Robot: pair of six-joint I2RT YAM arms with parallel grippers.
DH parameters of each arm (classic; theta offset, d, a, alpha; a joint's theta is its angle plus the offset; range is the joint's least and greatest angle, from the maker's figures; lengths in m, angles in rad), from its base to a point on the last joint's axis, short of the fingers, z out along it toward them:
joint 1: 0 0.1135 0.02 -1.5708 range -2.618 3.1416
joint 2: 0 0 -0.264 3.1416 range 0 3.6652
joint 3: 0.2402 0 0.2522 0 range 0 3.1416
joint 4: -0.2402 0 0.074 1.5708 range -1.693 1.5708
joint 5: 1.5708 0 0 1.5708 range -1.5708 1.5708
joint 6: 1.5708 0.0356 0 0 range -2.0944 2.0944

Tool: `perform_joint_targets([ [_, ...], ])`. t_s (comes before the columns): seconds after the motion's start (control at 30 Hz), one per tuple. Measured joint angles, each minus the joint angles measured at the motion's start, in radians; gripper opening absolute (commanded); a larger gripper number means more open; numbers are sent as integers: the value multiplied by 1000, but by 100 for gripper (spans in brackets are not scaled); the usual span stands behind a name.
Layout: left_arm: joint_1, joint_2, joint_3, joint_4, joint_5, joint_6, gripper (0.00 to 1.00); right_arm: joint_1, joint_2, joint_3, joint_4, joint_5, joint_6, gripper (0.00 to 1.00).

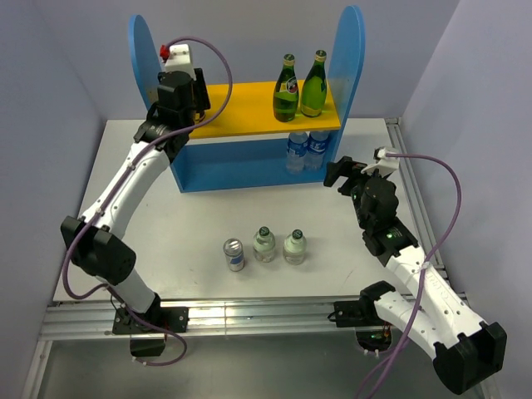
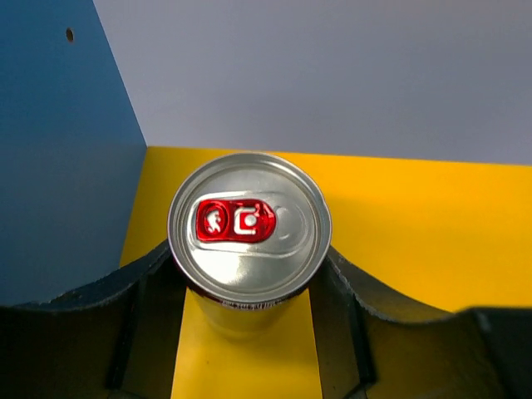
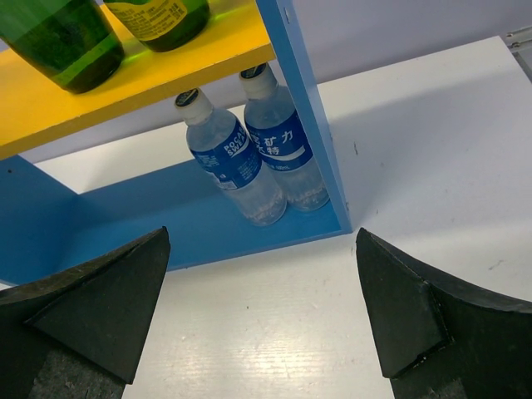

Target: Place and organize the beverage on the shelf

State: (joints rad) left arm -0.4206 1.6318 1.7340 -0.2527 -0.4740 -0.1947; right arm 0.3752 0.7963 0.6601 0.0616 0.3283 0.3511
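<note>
The shelf [image 1: 249, 104] stands at the back of the table, with blue side panels and a yellow board [image 2: 416, 224]. My left gripper [image 1: 179, 91] is at the board's left end, shut on a silver can with a red tab [image 2: 249, 224]. Both fingers [image 2: 141, 283] press the can's sides, right by the blue panel [image 2: 58, 150]. Whether the can rests on the board I cannot tell. My right gripper [image 1: 345, 176] [image 3: 262, 312] hangs open and holds nothing, in front of the shelf's lower right corner. Two green bottles [image 1: 299, 87] stand on the board, two water bottles [image 3: 249, 162] below them.
On the table in front stand another can [image 1: 234, 255] and two small green-capped bottles [image 1: 264, 245] [image 1: 294, 247] in a row. The shelf's right panel [image 3: 303, 108] stands just ahead of my right gripper. Walls close in the table at the left, back and right.
</note>
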Motion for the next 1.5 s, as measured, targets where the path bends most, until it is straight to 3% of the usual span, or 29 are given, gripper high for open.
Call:
perform_joint_targets([
  [0.17, 25, 20, 30, -11, 11, 2, 4, 0, 0, 0, 4, 0, 0, 100],
  [0.27, 31, 20, 27, -8, 11, 2, 38, 0, 0, 0, 5, 0, 0, 100],
  [0.3, 32, 19, 23, -6, 11, 2, 60, 0, 0, 0, 6, 0, 0, 100],
  [0.37, 34, 17, 14, 4, 12, 4, 76, 0, 0, 0, 6, 0, 0, 100],
  [0.4, 35, 13, 6, 16, 14, 6, 99, 0, 1, 0, 6, 0, 0, 100],
  [0.77, 4, -122, -95, 42, 13, -1, 100, 0, 3, 0, 6, 0, 0, 100],
  [0.87, -89, -255, -209, 48, -58, 5, 99, 0, 3, 0, 6, 0, 0, 100],
  [1.0, -302, -472, -424, 45, -145, -12, 99, 0, 4, 0, 6, 0, 0, 100],
  [1.2, -493, -746, -780, -8, -225, -158, 99, 0, 4, 0, 6, 0, 0, 100],
  [1.5, -800, -799, -1007, -190, -335, -482, 99, 0, 4, -2, 6, 27, 0, 100],
])
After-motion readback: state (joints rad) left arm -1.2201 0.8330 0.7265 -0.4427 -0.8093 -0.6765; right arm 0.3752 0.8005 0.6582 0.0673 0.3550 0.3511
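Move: At the left end of the yellow shelf, the left hand already has the energy can; its spot is about 1 cm ahead and 1 cm left, with the can's middle some 3 cm below the hand. The blue side panel is level with the hand, 6 cm left; the nearer green bottle, also level, is 20 cm right. The silver can stands about 28 cm back, 9 cm right and 29 cm lower. From the right hand, the shelf spot lies roughly 17 cm ahead, 34 cm left and 9 cm up. Easing the still-gripped energy can about 1 cm forward and left on the shelf, the left hand spreads its fingers wide and lets go. It then lifts a couple of centimetres while drawing back off the shelf, and swings back some 30 cm, down about 20 cm and a little right towards the silver can, open fingers tipping down and turning clockwise. ##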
